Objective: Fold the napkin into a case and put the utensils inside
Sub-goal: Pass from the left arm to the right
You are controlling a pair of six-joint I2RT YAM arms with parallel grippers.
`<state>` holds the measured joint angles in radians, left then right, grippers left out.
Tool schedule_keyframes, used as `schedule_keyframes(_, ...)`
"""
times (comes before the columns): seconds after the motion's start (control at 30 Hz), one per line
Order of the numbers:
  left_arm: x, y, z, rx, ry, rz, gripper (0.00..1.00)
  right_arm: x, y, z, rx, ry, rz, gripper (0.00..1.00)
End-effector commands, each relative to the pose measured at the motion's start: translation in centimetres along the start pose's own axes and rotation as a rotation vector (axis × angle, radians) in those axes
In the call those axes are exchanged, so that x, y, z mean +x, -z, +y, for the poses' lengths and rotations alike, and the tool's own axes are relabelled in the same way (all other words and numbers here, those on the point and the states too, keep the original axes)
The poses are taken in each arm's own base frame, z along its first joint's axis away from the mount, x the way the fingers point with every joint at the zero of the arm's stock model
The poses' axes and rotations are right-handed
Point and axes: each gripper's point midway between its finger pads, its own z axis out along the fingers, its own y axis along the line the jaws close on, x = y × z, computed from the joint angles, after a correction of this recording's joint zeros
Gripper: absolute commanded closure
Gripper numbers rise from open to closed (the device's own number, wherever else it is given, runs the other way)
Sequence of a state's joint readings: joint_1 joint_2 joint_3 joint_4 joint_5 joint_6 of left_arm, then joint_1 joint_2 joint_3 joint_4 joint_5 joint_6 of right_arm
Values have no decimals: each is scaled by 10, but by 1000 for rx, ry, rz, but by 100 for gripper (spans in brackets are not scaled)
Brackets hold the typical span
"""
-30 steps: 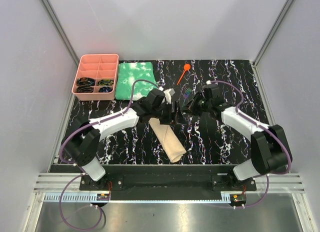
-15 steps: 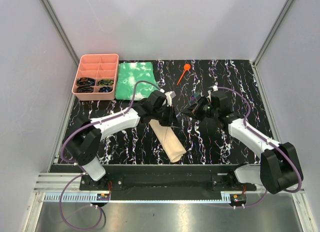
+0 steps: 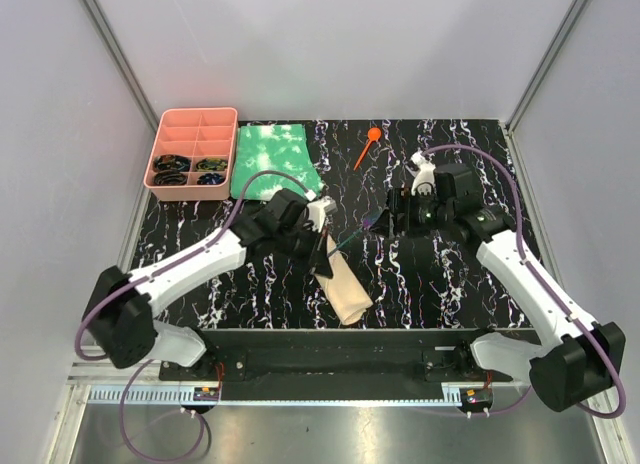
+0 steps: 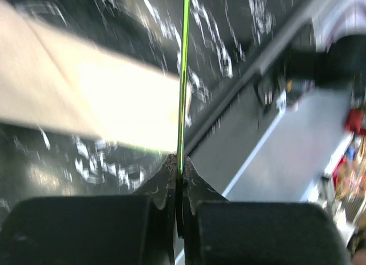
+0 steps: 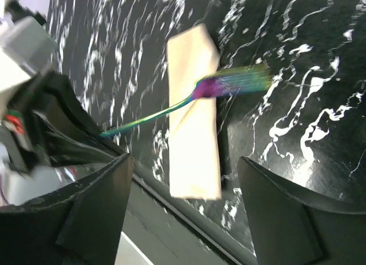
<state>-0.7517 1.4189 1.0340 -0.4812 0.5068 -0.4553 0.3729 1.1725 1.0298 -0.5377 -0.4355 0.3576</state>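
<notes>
The tan napkin [image 3: 340, 284] lies folded into a long strip near the front edge, also seen in the right wrist view [image 5: 194, 111] and the left wrist view [image 4: 86, 99]. My left gripper [image 3: 325, 246] [image 4: 178, 159] is shut on the handle of the slim teal utensil [image 3: 352, 237] [image 4: 183, 76], a fork with a rainbow sheen [image 5: 229, 85], and holds it in the air over the napkin's far end. To the right of the fork's head, my right gripper [image 3: 393, 214] [image 5: 186, 159] stands open and holds nothing. The orange spoon [image 3: 368, 146] lies at the back of the table.
A pink compartment tray [image 3: 195, 119] with dark items stands at the back left. A green-and-white mottled cloth [image 3: 272, 159] lies beside it. Grey walls close in both sides, and a metal rail runs along the front edge.
My left gripper has shut on the fork's handle and drawn back to the left. My right gripper has opened, let go of the fork and pulled away to the right.
</notes>
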Motion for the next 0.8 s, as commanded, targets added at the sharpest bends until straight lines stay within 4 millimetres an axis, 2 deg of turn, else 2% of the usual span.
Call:
schedule_keyframes(0.0,50,32,-14,103,-93,111,100,25,11,5,-95,223,122,20)
schedule_keyframes(0.1,61,46,-22,138,-119,103,100,30,8,7,-118,220,137,29)
schedule_keyframes(0.17,68,53,-25,156,-132,93,100,33,8,19,-207,228,152,32)
schedule_keyframes(0.27,75,61,-30,186,-143,96,100,35,7,26,-256,222,171,38)
schedule_keyframes(0.4,81,67,-34,208,-151,90,100,41,7,35,-327,203,199,44)
schedule_keyframes(0.43,82,69,-36,215,-156,84,100,43,9,43,-378,202,205,45)
schedule_keyframes(0.6,86,73,-39,237,-165,83,100,49,5,48,-437,158,244,49)
schedule_keyframes(0.63,87,74,-39,238,-167,85,100,50,5,50,-453,155,251,58)
schedule_keyframes(0.7,88,75,-41,249,-171,87,100,52,5,52,-475,137,262,68)
schedule_keyframes(0.73,86,76,-41,248,-172,83,100,52,5,54,-489,134,264,83)
schedule_keyframes(0.77,84,76,-41,241,-173,78,100,53,6,55,-495,130,266,93)
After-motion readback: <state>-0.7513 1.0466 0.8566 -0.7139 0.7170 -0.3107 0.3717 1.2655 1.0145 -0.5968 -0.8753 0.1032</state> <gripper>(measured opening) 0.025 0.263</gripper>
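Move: The left hand already holds the fork by its handle end; the fork's head lies some 10 cm ahead and 12 cm right of it. From the open, empty right hand that head is about 5 cm ahead, 1 cm left and 4 cm lower. The folded napkin's middle is on the table about 10 cm back, 10 cm left and 18 cm below the right hand, and the orange spoon about 26 cm ahead and 2 cm left. The left hand keeps its shut grip on the handle and draws the fork back about 10 cm, with some 6 cm to the left and a small rise, swinging it a little clockwise so the head comes back towards the right hand. The right hand eases back about 5 cm and then also leftward about 3 cm, turning some 25 degrees counter-clockwise, while its wide-open fingers close most of the way around the tines. ##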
